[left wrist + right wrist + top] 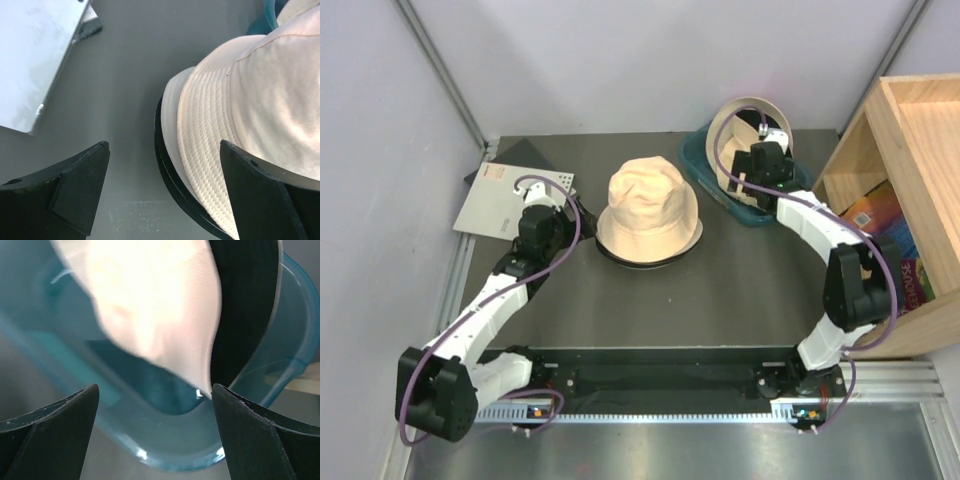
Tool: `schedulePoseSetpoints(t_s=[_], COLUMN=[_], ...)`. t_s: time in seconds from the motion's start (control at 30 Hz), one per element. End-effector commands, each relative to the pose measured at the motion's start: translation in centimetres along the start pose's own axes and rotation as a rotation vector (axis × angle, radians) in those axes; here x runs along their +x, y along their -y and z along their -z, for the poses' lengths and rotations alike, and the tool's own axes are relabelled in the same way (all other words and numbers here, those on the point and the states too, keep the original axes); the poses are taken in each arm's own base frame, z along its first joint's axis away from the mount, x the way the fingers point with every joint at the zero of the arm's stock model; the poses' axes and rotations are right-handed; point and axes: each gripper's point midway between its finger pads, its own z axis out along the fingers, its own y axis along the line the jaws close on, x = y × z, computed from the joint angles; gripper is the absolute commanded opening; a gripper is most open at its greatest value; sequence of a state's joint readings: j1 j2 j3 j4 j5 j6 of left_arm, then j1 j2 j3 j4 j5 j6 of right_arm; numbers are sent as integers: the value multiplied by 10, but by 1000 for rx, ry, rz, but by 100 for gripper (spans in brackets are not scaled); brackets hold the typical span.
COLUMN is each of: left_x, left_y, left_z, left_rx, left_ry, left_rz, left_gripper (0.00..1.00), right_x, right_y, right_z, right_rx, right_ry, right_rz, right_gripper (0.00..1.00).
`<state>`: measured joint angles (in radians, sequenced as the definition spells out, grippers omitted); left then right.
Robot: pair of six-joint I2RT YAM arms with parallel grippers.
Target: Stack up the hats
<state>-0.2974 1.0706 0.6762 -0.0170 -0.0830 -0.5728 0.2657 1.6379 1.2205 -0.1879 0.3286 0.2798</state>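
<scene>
A cream bucket hat sits mid-table on top of a black hat whose brim shows beneath it. My left gripper is open just left of this stack. In the left wrist view the cream brim and black brim lie between the open fingers, close to the right one. A beige hat with black lining stands on edge in the teal tub. My right gripper hangs open over the tub. The right wrist view has the hat's edge between its fingers and the tub beyond.
A white sheet lies at the back left, its corner showing in the left wrist view. A wooden crate with books stands along the right side. Pale walls close the back and left.
</scene>
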Motion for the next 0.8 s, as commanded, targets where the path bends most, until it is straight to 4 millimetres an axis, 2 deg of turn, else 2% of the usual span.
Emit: schedulePoseSetpoints(t_s=[0.0, 0.03, 0.1, 0.13, 0.2, 0.3, 0.33, 0.37, 0.43, 0.5, 0.53, 0.57, 0.6, 0.63, 0.67, 0.7, 0.77], left_x=[-26, -28, -29, -29, -30, -31, -32, -35, -38, -46, -47, -51, -56, -60, -65, -67, -76], left_y=[-2, -4, -4, -4, -2, 1, 2, 2, 2, 3, 3, 5, 7, 10, 13, 14, 21], left_z=[13, 14, 15, 15, 14, 13, 13, 13, 14, 18, 20, 22, 25, 28, 31, 33, 36], left_rx=[-49, -60, -62, -62, -57, -47, -46, -49, -57, -58, -59, -56, -47, -37, -24, -18, 12], left_ry=[49, 55, 60, 60, 60, 53, 55, 61, 65, 86, 90, 102, 119, 135, 155, 162, 193], left_rz=[-71, -75, -81, -81, -81, -84, -87, -86, -92, -102, -105, -106, -114, -116, -118, -130, -139], left_gripper=[96, 96, 97, 97, 98, 99, 99, 99, 99, 99, 99, 99, 99, 99, 99, 99, 99], right_x=[-24, -19, -24, -17, -19, -11, 1, -2, 7, 1, -6, -13, -21, -40, -49, -76, -96], right_y=[33, 35, 40, 41, 44, 49, 47, 45, 36, 28, 25, 22, 20, 16, 13, 11, -1], right_z=[-21, -29, -37, -45, -52, -71, -81, -86, -95, -95, -92, -87, -82, -67, -58, -35, -9], right_rx=[106, 109, 119, 128, 138, 145, 131, 115, 59, 17, -6, -15, -27, -57, -72, -99, -176], right_ry=[48, 33, 37, 19, 19, 3, -29, -33, -62, -57, -46, -35, -18, 23, 45, 118, 179], right_rz=[-48, -50, -60, -57, -62, -52, -31, -28, 0, 13, 16, 14, 11, 6, 2, -10, -12], right_gripper=[93, 93, 93, 93, 93, 90, 86, 79, 55, 31, 6, 0, 0, 0, 0, 0, 0])
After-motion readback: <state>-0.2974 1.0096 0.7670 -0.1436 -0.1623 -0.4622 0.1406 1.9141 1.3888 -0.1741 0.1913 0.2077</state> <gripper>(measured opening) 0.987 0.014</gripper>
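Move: The hat in the teal bin is the right hand's target: its middle lies some 11 cm ahead, about 1 cm to the right and 8 cm below, with its near brim edge closer, about 6 cm ahead and 4 cm right. The bin's middle is roughly 9 cm ahead, straight in line and 12 cm down. The hat stack stands about 27 cm left, 12 cm back and 6 cm lower. From the left hand, the bin's hat is about 23 cm ahead and 44 cm right. Down and to the right at first, then forward and farther down, the open right hand reaches about 5 cm out and 8 cm lower into the bin to the near brim of the hat. The fingers shut fully, pinching the brim, and the hand starts back up by some 2 cm, drifting slightly left. Beside the stack, the empty left hand rises about 3 cm and eases 2 cm left, still wide open. ##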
